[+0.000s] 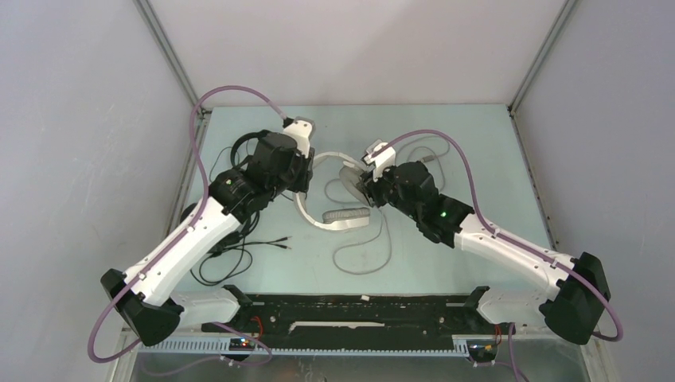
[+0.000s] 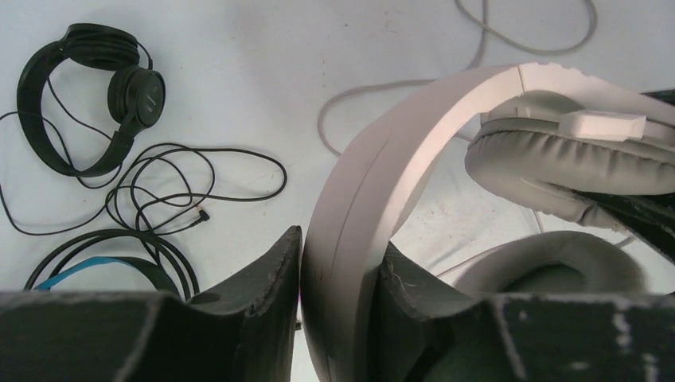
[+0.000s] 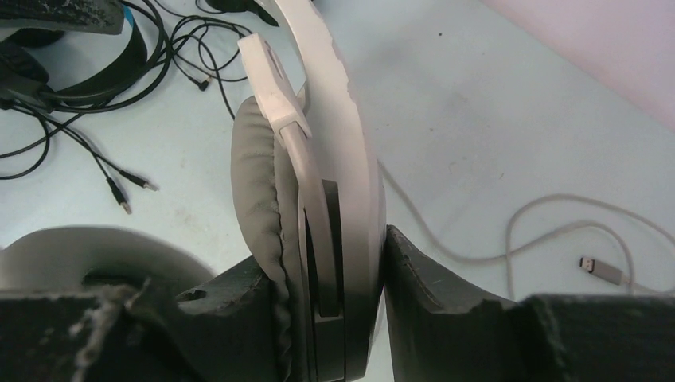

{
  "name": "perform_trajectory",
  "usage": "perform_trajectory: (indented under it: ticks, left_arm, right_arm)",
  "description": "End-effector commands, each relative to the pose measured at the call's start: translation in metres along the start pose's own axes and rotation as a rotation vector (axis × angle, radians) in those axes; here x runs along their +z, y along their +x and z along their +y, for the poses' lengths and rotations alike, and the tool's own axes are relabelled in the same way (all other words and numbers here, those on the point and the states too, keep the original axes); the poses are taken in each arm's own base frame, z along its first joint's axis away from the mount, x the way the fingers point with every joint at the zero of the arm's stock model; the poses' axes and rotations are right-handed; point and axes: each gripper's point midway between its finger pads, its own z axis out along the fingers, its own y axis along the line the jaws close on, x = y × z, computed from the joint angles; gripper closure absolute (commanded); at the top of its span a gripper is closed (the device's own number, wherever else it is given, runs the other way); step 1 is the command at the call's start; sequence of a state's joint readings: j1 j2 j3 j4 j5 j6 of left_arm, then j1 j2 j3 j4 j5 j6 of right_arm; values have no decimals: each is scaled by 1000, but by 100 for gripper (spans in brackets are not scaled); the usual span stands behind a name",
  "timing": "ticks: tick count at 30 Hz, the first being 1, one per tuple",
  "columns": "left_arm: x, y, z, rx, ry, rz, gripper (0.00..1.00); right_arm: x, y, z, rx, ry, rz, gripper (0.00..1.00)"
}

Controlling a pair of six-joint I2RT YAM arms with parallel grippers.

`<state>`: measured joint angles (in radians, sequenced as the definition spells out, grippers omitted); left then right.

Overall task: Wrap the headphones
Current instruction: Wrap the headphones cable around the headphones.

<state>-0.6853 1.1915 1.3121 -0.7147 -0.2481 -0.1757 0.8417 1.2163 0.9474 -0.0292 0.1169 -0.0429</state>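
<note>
The white headphones [image 1: 344, 216] are held well above the table between both arms. My left gripper [image 2: 342, 243] is shut on their white headband [image 2: 374, 183], which fills the gap between the fingers. My right gripper [image 3: 322, 255] is shut on one grey-padded ear cup [image 3: 318, 159], one finger on the cushion, the other on the white shell. Their pale cable [image 1: 362, 255] trails loose over the table and ends in a plug [image 3: 602, 270]. A slim black headset [image 2: 87, 95] lies at the left. The black headset with the blue-lined band [image 2: 87, 267] lies near it.
Loose black cables [image 1: 231, 255] with small jack plugs [image 3: 131, 195] sprawl over the left part of the table by the left arm. Grey walls with metal rails [image 1: 529, 72] close in the table at the back and sides.
</note>
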Motion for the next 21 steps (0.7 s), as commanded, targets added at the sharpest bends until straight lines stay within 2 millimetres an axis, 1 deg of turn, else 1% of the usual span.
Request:
perform_trajectory:
  ticks: [1,5,7,10,12,14,17,21]
  left_arm:
    - [-4,-12,11,-32,-76,-43,58]
    - [-9,-11,13,-4,-97,-26,46]
    - [-11,-10,9,15,-78,-12,39]
    - [-11,-8,7,37,-67,-2,33]
    - [-10,-5,9,54,-77,12,31]
    - [-9,-3,12,75,-98,26,26]
    - [-9,-2,12,112,-127,35,26]
    - [-7,-1,6,154,-148,60,32]
  right_arm:
    - [-10,-50,4,100,-6,-112,71]
    - [-9,-48,3,108,7,-83,72]
    - [-8,-47,2,110,17,-78,72]
    - [-7,-47,1,115,23,-79,72]
    - [-7,-47,1,122,30,-79,72]
    - [-6,-46,-1,129,38,-77,73]
    - [-5,-44,-3,131,49,-69,73]
    - [-3,-44,-4,136,55,-66,74]
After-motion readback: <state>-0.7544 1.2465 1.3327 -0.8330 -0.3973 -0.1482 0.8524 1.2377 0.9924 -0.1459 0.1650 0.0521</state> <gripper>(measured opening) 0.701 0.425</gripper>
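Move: The white headphones' band is still between my left fingers. From that hand the earcup my right hand holds is about 13 cm right and 1 cm back, the loose earcup about 10 right and 8 back, both some 3 cm lower. On the table, roughly 20 cm down, the grey cable loop lies about 14 right and 18 back. From my right hand, the band where the left holds it is about 15 cm left, 1 ahead and a little higher. I open my left fingers well beyond the band's width to let go of it, then sink that hand about 2.5 cm around it, easing 1 cm to the left and rolling some 10 degrees so its left side rises. My right hand keeps its pinch on the earcup, dipping about 1 cm and tipping down about 5 degrees. ##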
